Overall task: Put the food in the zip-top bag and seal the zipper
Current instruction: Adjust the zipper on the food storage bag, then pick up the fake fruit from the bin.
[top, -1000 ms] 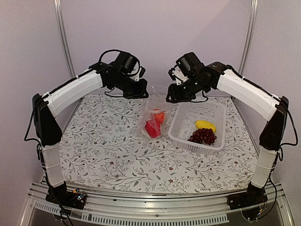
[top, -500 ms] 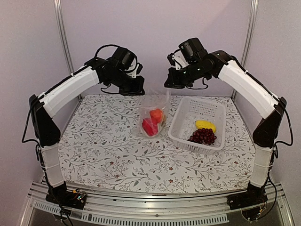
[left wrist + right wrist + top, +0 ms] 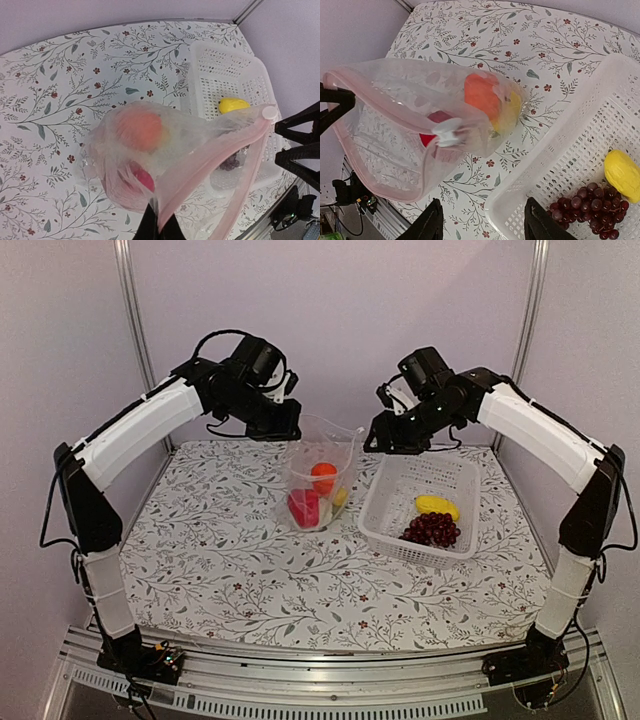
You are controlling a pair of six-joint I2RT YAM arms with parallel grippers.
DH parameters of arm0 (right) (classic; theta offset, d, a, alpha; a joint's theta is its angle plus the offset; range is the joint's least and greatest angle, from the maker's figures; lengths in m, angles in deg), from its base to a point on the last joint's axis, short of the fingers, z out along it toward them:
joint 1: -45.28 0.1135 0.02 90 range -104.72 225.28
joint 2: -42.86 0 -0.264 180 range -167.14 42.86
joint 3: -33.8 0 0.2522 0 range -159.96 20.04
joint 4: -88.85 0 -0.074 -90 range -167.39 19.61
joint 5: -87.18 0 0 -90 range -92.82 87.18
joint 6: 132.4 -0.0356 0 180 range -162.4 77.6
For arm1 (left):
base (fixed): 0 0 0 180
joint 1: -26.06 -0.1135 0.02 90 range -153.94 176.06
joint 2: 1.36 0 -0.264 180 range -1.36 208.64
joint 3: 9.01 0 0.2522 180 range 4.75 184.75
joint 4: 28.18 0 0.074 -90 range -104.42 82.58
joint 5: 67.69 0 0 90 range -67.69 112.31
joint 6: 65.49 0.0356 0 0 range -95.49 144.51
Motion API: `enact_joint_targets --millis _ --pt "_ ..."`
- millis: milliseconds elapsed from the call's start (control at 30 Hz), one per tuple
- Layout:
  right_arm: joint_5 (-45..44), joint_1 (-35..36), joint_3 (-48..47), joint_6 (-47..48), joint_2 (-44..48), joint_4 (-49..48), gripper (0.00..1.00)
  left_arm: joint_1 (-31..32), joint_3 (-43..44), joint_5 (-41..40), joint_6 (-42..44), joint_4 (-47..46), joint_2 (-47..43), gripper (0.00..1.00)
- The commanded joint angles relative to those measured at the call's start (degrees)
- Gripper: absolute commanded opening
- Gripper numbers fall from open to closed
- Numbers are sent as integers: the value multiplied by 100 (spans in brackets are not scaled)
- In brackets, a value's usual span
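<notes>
The clear zip-top bag [image 3: 318, 475] hangs from its mouth edge, on which my left gripper [image 3: 284, 426] is shut. It holds food: a small orange fruit [image 3: 140, 130], a red pepper [image 3: 142, 180] and a yellow piece [image 3: 510, 112]. The pinkish zipper strip [image 3: 215, 155] runs along the gaping mouth to a white slider [image 3: 447, 132]. My left gripper [image 3: 159, 227] pinches the strip's end. My right gripper [image 3: 487, 225] is open and empty, to the right of the bag, above the basket's near-left corner. A grape bunch [image 3: 432, 529] and a yellow piece [image 3: 437, 506] lie in the basket.
The white perforated basket [image 3: 400, 480] stands just right of the bag on the floral tablecloth. The back wall and two metal posts are close behind both arms. The right arm's dark fingers [image 3: 300, 135] show at the edge of the left wrist view.
My right gripper has opened, let go of the bag's mouth and drawn back to the right. The left gripper has carried the bag slightly left, its mouth now gaping.
</notes>
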State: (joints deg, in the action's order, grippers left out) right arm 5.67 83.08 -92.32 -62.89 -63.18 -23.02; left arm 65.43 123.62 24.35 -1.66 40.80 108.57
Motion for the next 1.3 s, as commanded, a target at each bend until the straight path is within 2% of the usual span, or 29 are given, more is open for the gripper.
enact_joint_targets --millis 0,200,300,433,567,833,1167,1267 --pt "363 -620 832 22 662 -182 54 28 -51 19 31 -82 68 0" --pt "122 -1039 1789 307 1179 -200 55 33 -125 80 27 -89 96 0" --pt "463 -1269 1947 829 1062 -33 58 29 -125 124 33 -131 98 0" --pt "196 -1372 1640 1287 507 364 60 21 -127 184 28 -168 125 0" --pt "-459 -1384 1172 1635 -103 643 65 16 -151 276 -8 -212 136 0" --pt "-1287 -1765 672 1987 -977 588 72 -80 -286 649 -282 -329 117 0" --pt "-913 -2068 432 1988 -1654 580 78 -166 -251 758 -370 -398 130 0" --pt "-521 -2068 437 1988 -1811 578 79 -175 -275 733 -345 -398 99 0"
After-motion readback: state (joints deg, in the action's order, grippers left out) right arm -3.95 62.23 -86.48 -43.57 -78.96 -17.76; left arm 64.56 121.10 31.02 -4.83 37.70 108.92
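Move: The yellow fruit in the basket lies from the empty right hand about 19 cm to the right, 7 cm ahead and 24 cm below. The grapes sit some 7 cm nearer the base than that fruit and 1 cm left of it; the basket's middle is about 5 cm to its left and 1 cm farther out. The bag's white zipper end stands roughly 4 cm ahead and 4 cm left of the right hand, at its height. From the left hand the fruit is about 38 cm right, 4 cm ahead, 25 cm below. The yellow fruit is what the right hand closes in on: leaving the bag's zipper end, the hand swings right, then reaches forward and sinks over the basket, some 19 cm right and 18 cm down in all, turning about 30 degrees to point nearly straight down while its fingers spread wider. The left hand keeps pinching the bag's rim, easing a centimetre or so right and down. ##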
